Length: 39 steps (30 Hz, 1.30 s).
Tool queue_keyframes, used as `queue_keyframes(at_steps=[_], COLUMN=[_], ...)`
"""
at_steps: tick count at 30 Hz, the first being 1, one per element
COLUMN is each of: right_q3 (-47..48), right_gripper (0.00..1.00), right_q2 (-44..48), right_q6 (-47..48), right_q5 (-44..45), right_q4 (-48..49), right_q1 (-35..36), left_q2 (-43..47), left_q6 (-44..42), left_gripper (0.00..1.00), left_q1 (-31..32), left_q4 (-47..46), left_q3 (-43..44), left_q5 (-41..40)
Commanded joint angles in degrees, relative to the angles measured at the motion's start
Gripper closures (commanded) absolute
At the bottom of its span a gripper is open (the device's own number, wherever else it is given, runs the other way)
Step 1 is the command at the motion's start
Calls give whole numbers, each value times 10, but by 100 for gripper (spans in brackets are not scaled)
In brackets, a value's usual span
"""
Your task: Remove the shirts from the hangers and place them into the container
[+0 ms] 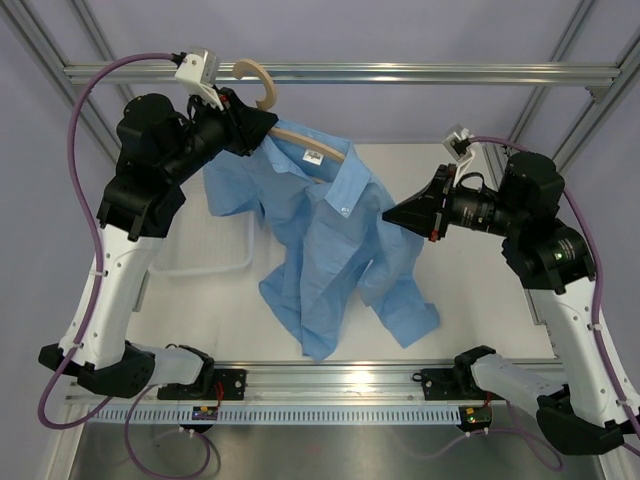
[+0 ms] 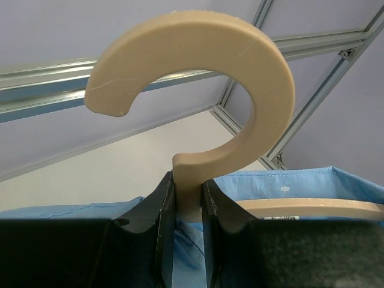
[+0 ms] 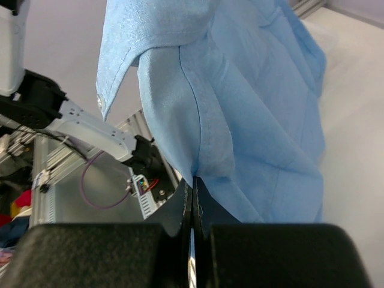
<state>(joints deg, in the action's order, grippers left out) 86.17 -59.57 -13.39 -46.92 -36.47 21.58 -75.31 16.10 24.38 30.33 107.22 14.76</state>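
Note:
A light blue shirt point(image 1: 330, 250) hangs from a beige hanger point(image 1: 262, 85), its lower part crumpled on the table. My left gripper point(image 1: 255, 125) is shut on the hanger's neck just below the hook. In the left wrist view the hook point(image 2: 240, 72) rises from between the jaws of the left gripper point(image 2: 188, 186), with the shirt point(image 2: 312, 183) draped over one hanger arm. My right gripper point(image 1: 392, 214) pinches the shirt's right edge. In the right wrist view the right gripper point(image 3: 193, 189) is shut on a fold of the shirt point(image 3: 252, 120). The clear container point(image 1: 205, 268) lies left of the shirt, partly covered.
A silver frame bar point(image 1: 400, 73) runs across the back, just behind the hook. Slanted frame posts stand at both back corners. A toothed rail point(image 1: 330, 410) lines the near edge between the arm bases. The white left arm point(image 3: 90, 129) shows in the right wrist view.

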Motion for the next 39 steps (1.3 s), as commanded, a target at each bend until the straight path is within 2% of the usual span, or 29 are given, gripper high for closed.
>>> queue_keyframes(at_steps=[1,7,11,15,22,28,32,39], right_q3=[6,-13,-64,-160,-217,-213,-246,-286], right_gripper=[100,100,100,100,100,100,100,100], right_q2=[49,115,138,205,219,277,358,399], right_q6=[24,5,-8,-41,-45,-49,-60,-99], right_q5=[92,181,188,242,292,375,444,454], right_q4=[-29,-81,-91,-62,-79,-96,-77,-36], right_q1=[7,6,7,7,6,7,6,7], left_q2=[-6,-23,-29,-48,-64,-48,-31,9], left_q6=[-8,-30,-22,-32,6,15,24,67], left_gripper=[100,100,100,100,100,100,100,100], left_q1=[3,2,1,0,-5,-5,-5,-5], left_q4=[-40,-29,-47,-19,-24,-42,-69,-115], left_q3=[22,15,13,60,104,83,53,-7], left_q5=[2,-46,-43,-54,-55,-132,-176,-233])
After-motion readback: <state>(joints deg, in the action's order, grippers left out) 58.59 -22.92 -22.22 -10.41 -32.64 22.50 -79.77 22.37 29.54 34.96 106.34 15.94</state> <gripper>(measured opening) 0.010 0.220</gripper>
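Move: The right hand already pinches the shirt's front edge below the collar. From it the collar point lies about 7 cm left, 2 cm back and 3 cm higher; the far end of the bare hanger arm is some 8 cm ahead, 6 cm left and 4 cm up. From the left hand, still gripping the hanger at the hook's neck, that edge is roughly 12 cm back, 18 cm right and 8 cm lower. Keeping its pinch on the front edge, the right hand drags the cloth rightward, away from the left hand: first right and a little back, then steeply down, then right and back again, about 10 cm right and 5 cm down overall, turning some 35 degrees clockwise. The left hand keeps hold of the hanger and follows roughly 5 cm right and as far down, its fingers tipping downward. ##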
